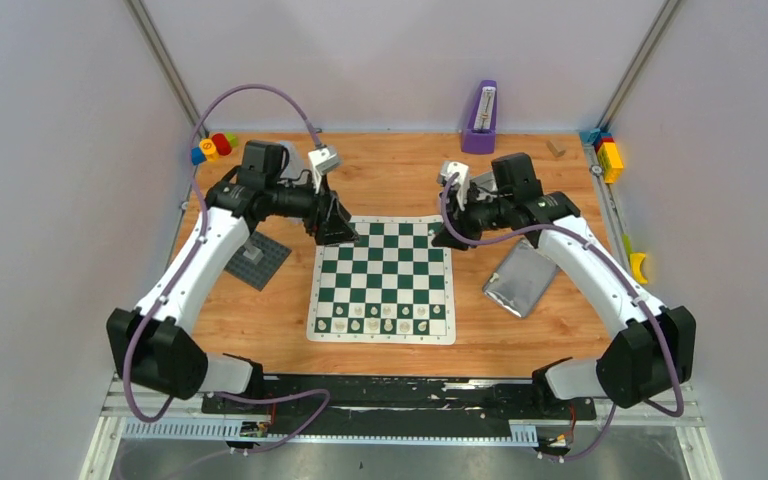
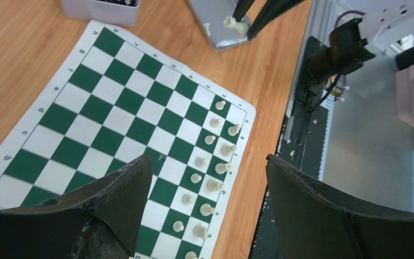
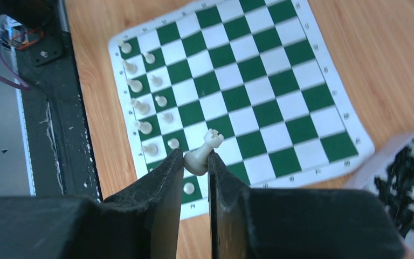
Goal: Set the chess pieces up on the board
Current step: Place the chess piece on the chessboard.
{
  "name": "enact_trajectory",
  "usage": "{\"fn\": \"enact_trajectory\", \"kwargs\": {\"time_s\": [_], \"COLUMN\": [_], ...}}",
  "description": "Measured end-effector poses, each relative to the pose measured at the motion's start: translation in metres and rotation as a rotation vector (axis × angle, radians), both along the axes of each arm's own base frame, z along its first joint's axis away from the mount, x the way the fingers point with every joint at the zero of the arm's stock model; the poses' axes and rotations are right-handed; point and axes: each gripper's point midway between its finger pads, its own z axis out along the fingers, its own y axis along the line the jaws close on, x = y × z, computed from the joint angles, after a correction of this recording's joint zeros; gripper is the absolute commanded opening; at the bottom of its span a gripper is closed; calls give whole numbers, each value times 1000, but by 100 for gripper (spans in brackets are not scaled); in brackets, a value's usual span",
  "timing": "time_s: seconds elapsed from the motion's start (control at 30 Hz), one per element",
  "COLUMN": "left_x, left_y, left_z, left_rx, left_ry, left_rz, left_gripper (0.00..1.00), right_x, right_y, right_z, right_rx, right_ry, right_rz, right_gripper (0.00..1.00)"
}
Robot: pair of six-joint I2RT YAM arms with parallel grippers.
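Note:
The green-and-white board point(image 1: 382, 280) lies flat in the middle of the table. Several cream chess pieces point(image 1: 380, 318) stand in its two nearest rows, also in the left wrist view point(image 2: 215, 186) and the right wrist view point(image 3: 143, 105). My right gripper point(image 3: 195, 156) is shut on the base of a cream piece with a notched crown point(image 3: 205, 150), tilted and held in the air above the board's far right corner point(image 1: 447, 238). My left gripper point(image 2: 209, 159) hangs open and holds nothing above the far left corner point(image 1: 335, 228).
A shallow grey tray point(image 1: 520, 278) lies right of the board. A dark grey plate with a post point(image 1: 257, 258) sits to the left. A tray of dark pieces point(image 2: 101, 8) stands behind the board. A purple object point(image 1: 481, 118) and coloured blocks point(image 1: 215, 147) line the back.

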Motion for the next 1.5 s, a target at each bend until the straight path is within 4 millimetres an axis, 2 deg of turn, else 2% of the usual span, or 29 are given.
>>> {"fn": "enact_trajectory", "kwargs": {"time_s": [0.13, 0.2, 0.43, 0.6, 0.9, 1.0, 1.2, 1.5], "left_x": [9, 13, 12, 4, -4, -6, -4, -4], "left_y": [-21, -30, -52, -59, -59, -60, -61, -61], "left_z": [2, 0, -4, 0, -21, -21, -12, -14], "left_rx": [-46, -63, -108, -125, -87, -86, -102, -100], "left_ry": [120, 187, 425, 527, 701, 719, 705, 711], "left_rz": [-62, -81, -135, -170, -171, -176, -188, -189], "left_gripper": [81, 81, 77, 71, 67, 66, 57, 47], "right_x": [-8, -14, -27, -21, -16, -18, -22, -22], "right_y": [37, 52, 88, 94, 97, 98, 103, 104], "right_z": [26, 31, 33, 32, 36, 36, 35, 34], "right_rx": [41, 48, 37, 20, 10, 5, -1, -12], "right_ry": [-54, -66, -84, -101, -128, -133, -143, -152], "right_rz": [117, 162, 264, 265, 256, 262, 279, 276], "right_gripper": [9, 9, 9, 8, 8, 8, 7, 7]}}
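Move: The white chess piece, held by its base in the right fingers, is about 17 cm to the right of the left hand's open fingers, 2 cm farther out and 5 cm lower. Conversely, the left gripper is 17 cm left of the right hand, 2 cm back and 5 cm above it. From the left hand, the board's middle lies 3 cm ahead, 6 cm right and 26 below, the standing white pieces 6 cm back and 6 right, the empty corner square 8 cm back and 18 right. The held piece is carried about 10 cm left and some 3 cm up by the right hand, drawing slightly back and turning roughly 15 degrees counter-clockwise, grip kept. The left hand comes 6 cm right to meet it, rolls about 40 degrees so its forward side tips down, then nearly holds still, closing its fingers to about half open around the piece's free end; contact can't be seen. ##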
